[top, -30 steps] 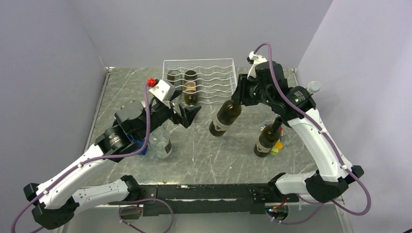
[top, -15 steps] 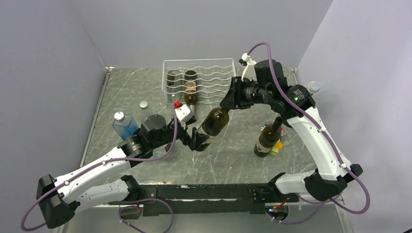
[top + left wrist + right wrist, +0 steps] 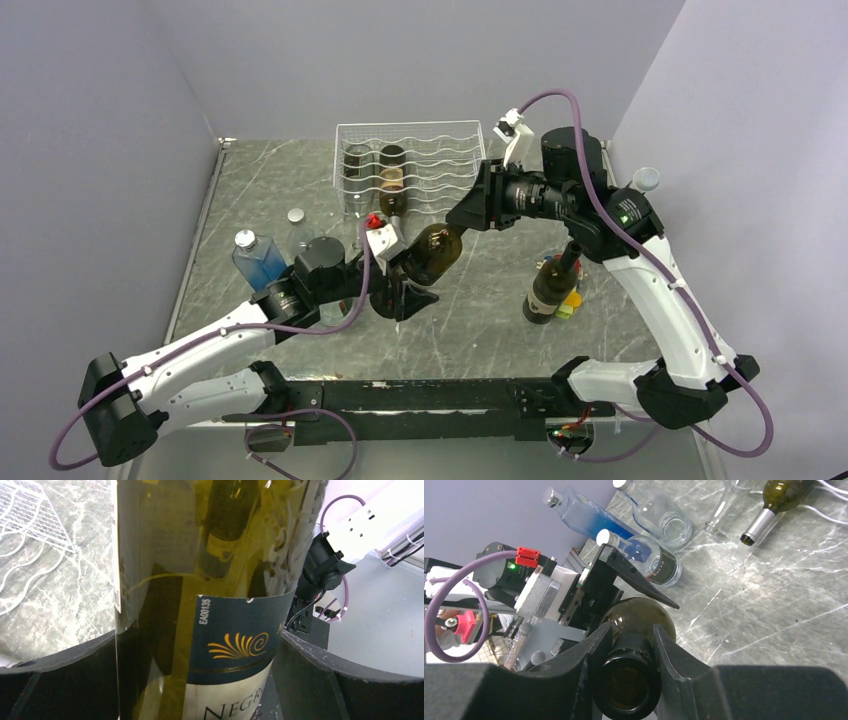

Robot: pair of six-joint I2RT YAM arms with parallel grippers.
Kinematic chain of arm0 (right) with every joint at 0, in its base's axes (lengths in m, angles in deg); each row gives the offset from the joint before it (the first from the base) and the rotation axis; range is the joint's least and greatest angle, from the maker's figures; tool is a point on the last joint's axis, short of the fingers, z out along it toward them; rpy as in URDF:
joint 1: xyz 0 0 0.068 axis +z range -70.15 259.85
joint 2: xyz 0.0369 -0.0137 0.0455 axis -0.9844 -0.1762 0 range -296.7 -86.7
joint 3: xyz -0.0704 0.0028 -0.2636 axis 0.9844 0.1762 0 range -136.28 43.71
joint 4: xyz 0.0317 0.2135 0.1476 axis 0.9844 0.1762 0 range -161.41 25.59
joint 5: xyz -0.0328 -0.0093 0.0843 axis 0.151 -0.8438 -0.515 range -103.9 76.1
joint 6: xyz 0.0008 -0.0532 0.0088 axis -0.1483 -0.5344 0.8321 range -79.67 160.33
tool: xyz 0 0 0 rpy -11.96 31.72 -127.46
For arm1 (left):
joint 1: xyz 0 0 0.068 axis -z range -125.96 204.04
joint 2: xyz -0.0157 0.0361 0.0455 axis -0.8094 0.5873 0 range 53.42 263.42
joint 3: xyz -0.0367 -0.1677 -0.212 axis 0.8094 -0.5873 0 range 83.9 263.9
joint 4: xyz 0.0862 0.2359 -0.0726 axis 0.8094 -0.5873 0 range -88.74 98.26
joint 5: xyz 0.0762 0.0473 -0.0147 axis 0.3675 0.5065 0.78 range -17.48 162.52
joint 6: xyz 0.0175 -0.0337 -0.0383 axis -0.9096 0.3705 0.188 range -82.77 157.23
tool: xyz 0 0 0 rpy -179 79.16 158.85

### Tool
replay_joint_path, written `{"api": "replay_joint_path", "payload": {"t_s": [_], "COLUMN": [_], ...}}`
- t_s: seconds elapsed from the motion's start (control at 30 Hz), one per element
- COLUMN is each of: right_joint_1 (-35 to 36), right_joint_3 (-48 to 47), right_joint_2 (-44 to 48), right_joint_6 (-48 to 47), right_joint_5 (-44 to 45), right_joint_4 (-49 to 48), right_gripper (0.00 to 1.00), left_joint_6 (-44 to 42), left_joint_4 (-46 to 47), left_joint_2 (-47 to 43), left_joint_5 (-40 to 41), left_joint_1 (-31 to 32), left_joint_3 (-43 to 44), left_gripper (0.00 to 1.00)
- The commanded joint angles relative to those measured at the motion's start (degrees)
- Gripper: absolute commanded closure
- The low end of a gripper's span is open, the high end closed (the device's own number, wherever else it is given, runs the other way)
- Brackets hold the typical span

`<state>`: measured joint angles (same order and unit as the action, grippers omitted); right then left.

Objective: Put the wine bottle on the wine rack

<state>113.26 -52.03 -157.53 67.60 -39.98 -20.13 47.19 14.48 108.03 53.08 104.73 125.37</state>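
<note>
The wine bottle point(image 3: 433, 253), dark green glass with a blue and cream label point(image 3: 235, 650), hangs tilted over the middle of the table. My right gripper point(image 3: 465, 215) is shut on its neck just below the open mouth point(image 3: 632, 630). My left gripper point(image 3: 408, 285) is open wide, and the bottle's lower body fills the space between its two fingers point(image 3: 197, 645). The wine rack point(image 3: 440, 165), a white wire box with wavy wires, stands at the back. Two bottles lie in its left cradles point(image 3: 392, 180). A corner of the wine rack point(image 3: 25, 515) shows in the left wrist view.
A second wine bottle point(image 3: 552, 285) stands at the right by small coloured blocks point(image 3: 570, 302). A blue bottle point(image 3: 258, 258) and a clear bottle point(image 3: 297, 225) stand at the left, behind my left arm. Lavender-grey walls close in both sides.
My right arm has carried the bottle left and toward the front. My left arm has swung from beside the rack to the bottle, its open fingers now on either side of the body.
</note>
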Motion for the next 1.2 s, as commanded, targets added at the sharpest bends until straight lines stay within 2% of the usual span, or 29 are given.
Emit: {"api": "replay_joint_path", "payload": {"t_s": [0.0,0.1,0.17,0.2,0.27,0.3,0.33,0.4,0.43,0.53,0.57,0.6,0.63,0.77,0.87,0.97,1.1,1.17], "right_joint_1": [-0.2,-0.2,-0.2,-0.2,-0.3,-0.2,-0.2,-0.2,-0.2,-0.2,-0.2,-0.2,-0.2,-0.3,-0.2,-0.2,-0.2,-0.2], "right_joint_3": [0.0,1.3,1.8,2.1,2.5,2.7,2.9,3.5,3.5,2.6,2.3,2.0,1.6,-1.9,-2.3,-2.2,-5.0,-6.1], "right_joint_2": [3.8,4.5,4.7,4.8,4.9,5.0,5.0,5.5,5.6,5.4,5.3,5.3,5.4,5.2,7.5,9.4,7.9,7.0], "right_joint_6": [4.3,4.8,4.9,4.9,4.9,4.9,4.9,4.6,4.3,2.9,2.6,2.4,2.3,2.9,2.5,0.9,-0.7,-1.9], "right_joint_5": [-4.8,-5.5,-5.6,-5.6,-5.9,-5.8,-5.5,-4.7,-3.8,-0.1,1.7,3.4,5.2,13.3,17.9,18.9,18.9,16.0], "right_joint_4": [-11.9,-13.2,-13.4,-13.2,-13.1,-13.1,-12.9,-12.7,-12.1,-8.8,-7.4,-5.9,-4.6,1.5,1.5,0.1,4.6,6.7], "right_gripper": [1.0,1.0,1.0,1.0,1.0,1.0,1.0,1.0,0.91,0.37,0.23,0.13,0.08,0.02,0.0,0.0,0.01,0.01], "left_joint_6": [-0.8,-2.3,-3.1,-3.0,-3.2,-3.3,-3.1,-2.9,-3.5,-5.3,-6.8,-8.4,-11.4,-30.1,-40.5,-48.0,-54.9,-58.4], "left_joint_4": [1.7,-0.2,-1.8,-2.4,-3.2,-3.4,-3.5,-3.7,-3.7,-3.3,-3.2,-3.3,-2.9,-1.7,-3.9,-7.8,-4.8,-3.1], "left_joint_2": [0.8,2.0,2.8,3.2,3.7,3.8,3.9,3.9,3.7,2.6,2.1,1.4,0.8,0.5,4.5,7.5,7.0,6.6], "left_joint_5": [-4.7,-6.7,-6.7,-6.7,-6.4,-5.9,-4.7,-3.3,-2.7,0.1,1.0,2.9,4.1,14.2,19.1,19.3,20.6,21.1], "left_joint_1": [0.1,0.1,0.1,0.1,0.2,0.1,0.1,0.1,0.2,0.1,0.2,0.2,0.5,8.4,10.8,11.7,12.3,12.3], "left_joint_3": [1.5,2.5,3.7,4.2,5.0,5.4,5.9,6.4,6.6,6.9,6.9,7.0,6.8,9.2,12.6,15.3,13.3,12.1], "left_gripper": [0.01,0.02,0.13,0.22,0.48,0.77,0.96,0.99,0.99,0.99,0.99,0.99,0.99,0.99,0.99,1.0,0.99,0.99]}}
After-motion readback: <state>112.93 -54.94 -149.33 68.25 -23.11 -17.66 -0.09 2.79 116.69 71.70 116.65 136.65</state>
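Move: The wine bottle's body lies between the left hand's open fingers, its middle about 1 cm ahead of the left hand, 4 cm to its right and 3 cm above. The rack is some 28 cm ahead of that hand, 2 cm to its left and 20 cm lower. From the right hand, which grips the neck, the left gripper is roughly 4 cm back, 11 cm left and 13 cm below; the standing wine bottle is about 3 cm back, 18 cm right and 25 cm lower. Easing down and slightly back a couple of centimetres, the left hand closes on the bottle's body while the right still holds the neck. The right fingers then open wide and leave the neck, backing off right and up about 7 cm with a slight clockwise turn. The left, keeping its grip, works forward and a little right, rolling and tipping its fingers down, nearly 50 degrees in all. ##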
